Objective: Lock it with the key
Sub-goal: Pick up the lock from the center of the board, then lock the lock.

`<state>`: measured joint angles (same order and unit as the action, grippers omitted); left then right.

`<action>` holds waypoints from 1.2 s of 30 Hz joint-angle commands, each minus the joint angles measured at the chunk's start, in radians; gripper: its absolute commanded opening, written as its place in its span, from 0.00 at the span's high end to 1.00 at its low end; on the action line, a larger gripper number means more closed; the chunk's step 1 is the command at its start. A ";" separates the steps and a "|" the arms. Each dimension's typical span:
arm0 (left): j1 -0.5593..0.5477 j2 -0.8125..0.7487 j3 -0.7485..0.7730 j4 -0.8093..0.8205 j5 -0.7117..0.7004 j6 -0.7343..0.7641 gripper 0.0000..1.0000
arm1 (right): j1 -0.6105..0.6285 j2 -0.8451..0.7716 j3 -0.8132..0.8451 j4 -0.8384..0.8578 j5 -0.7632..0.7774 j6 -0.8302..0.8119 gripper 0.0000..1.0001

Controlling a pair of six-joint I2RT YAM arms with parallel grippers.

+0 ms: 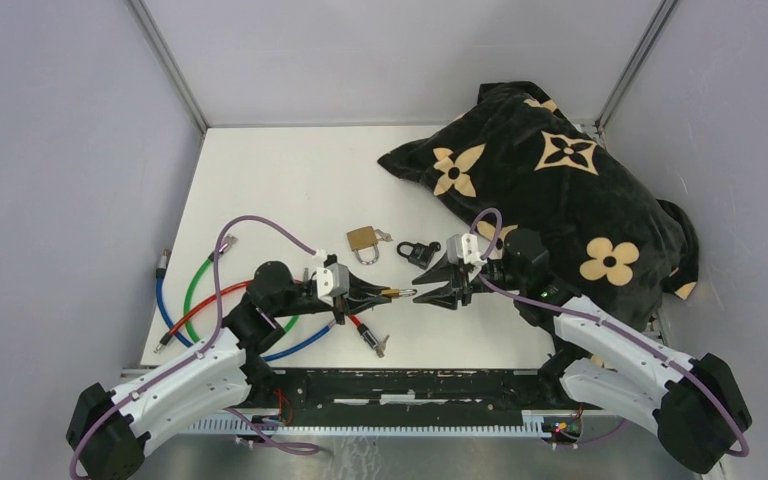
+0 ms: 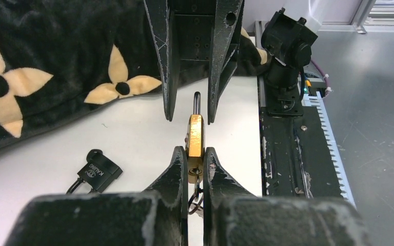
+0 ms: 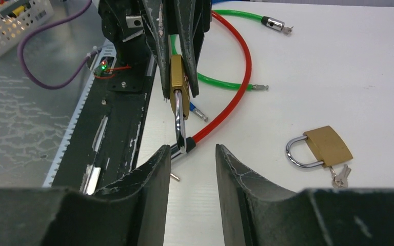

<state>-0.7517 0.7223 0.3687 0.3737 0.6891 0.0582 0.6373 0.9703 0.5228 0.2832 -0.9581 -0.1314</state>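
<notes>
A small brass padlock [image 2: 195, 136] is clamped edge-on between my left gripper's [image 2: 195, 149] fingers, held well above the table. A key ring [image 2: 197, 193] hangs from its keyhole end between the fingers; the key itself is mostly hidden. The chrome shackle [image 3: 179, 123] points at my right gripper [image 3: 191, 154], which is open with nothing held; the shackle's tip is beside its left fingertip. From above, the padlock [image 1: 396, 293] bridges the left gripper [image 1: 385, 293] and right gripper [image 1: 426, 291] at the table's front middle.
A second brass padlock with keys [image 1: 363, 240] and a black padlock [image 1: 418, 252] lie just behind the grippers. Red [image 1: 210, 300], green [image 1: 192, 283] and blue [image 1: 163, 300] cable locks coil at the left. A black flowered cushion [image 1: 550, 190] fills the back right.
</notes>
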 commanded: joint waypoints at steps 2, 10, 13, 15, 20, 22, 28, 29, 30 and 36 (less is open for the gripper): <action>0.006 -0.011 -0.001 0.086 0.036 -0.044 0.98 | -0.004 0.011 -0.030 0.231 -0.026 0.182 0.55; 0.006 -0.010 0.001 0.092 0.037 -0.048 0.98 | -0.002 0.028 -0.032 0.286 -0.041 0.229 0.81; 0.005 -0.005 0.000 0.109 0.038 -0.055 0.98 | -0.002 0.037 -0.033 0.290 -0.043 0.235 0.92; 0.006 -0.002 -0.002 0.124 0.039 -0.055 0.98 | 0.004 0.042 -0.032 0.303 -0.043 0.245 0.95; 0.005 0.005 -0.007 0.147 0.043 -0.055 0.98 | 0.027 0.047 -0.028 0.337 -0.054 0.263 0.98; 0.005 0.008 -0.010 0.154 0.054 -0.088 0.98 | 0.037 0.049 -0.027 0.354 -0.049 0.273 0.99; 0.001 0.018 -0.023 0.198 0.064 -0.115 0.98 | 0.078 0.068 -0.024 0.430 -0.023 0.308 1.00; -0.001 0.020 -0.024 0.202 0.066 -0.116 0.98 | 0.082 0.071 -0.022 0.434 -0.019 0.309 1.00; -0.002 0.017 -0.025 0.205 0.066 -0.116 0.98 | 0.087 0.076 -0.023 0.441 -0.019 0.313 1.00; -0.006 0.009 -0.037 0.248 0.056 -0.129 0.98 | 0.100 0.096 -0.032 0.470 -0.004 0.322 1.00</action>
<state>-0.7349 0.7254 0.3218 0.4938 0.7170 -0.0231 0.6754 1.0401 0.4870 0.6441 -0.9897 0.1753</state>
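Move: My left hand still grips the small brass lock by its body, with the shackle pointing at my open right hand. From my right hand, the shackle is about 2 cm to the left, 1 cm back and 2 cm up. On the table some 20 cm below my right hand, the black padlock is about 12 cm ahead; the big brass padlock is 15 cm ahead and 11 cm left. From my left hand, the shackle lies about 4 cm to the right. I raise my right hand about 3 cm, easing it left towards the lock and slightly back, with its fingertips tipping up and the wrist turning some 10 degrees in all. On the way I close its fingers from roughly half open and pinch the shackle, then keep creeping left and up with them shut. My left hand stays nearly in place, keeping its grip on the lock's body. ##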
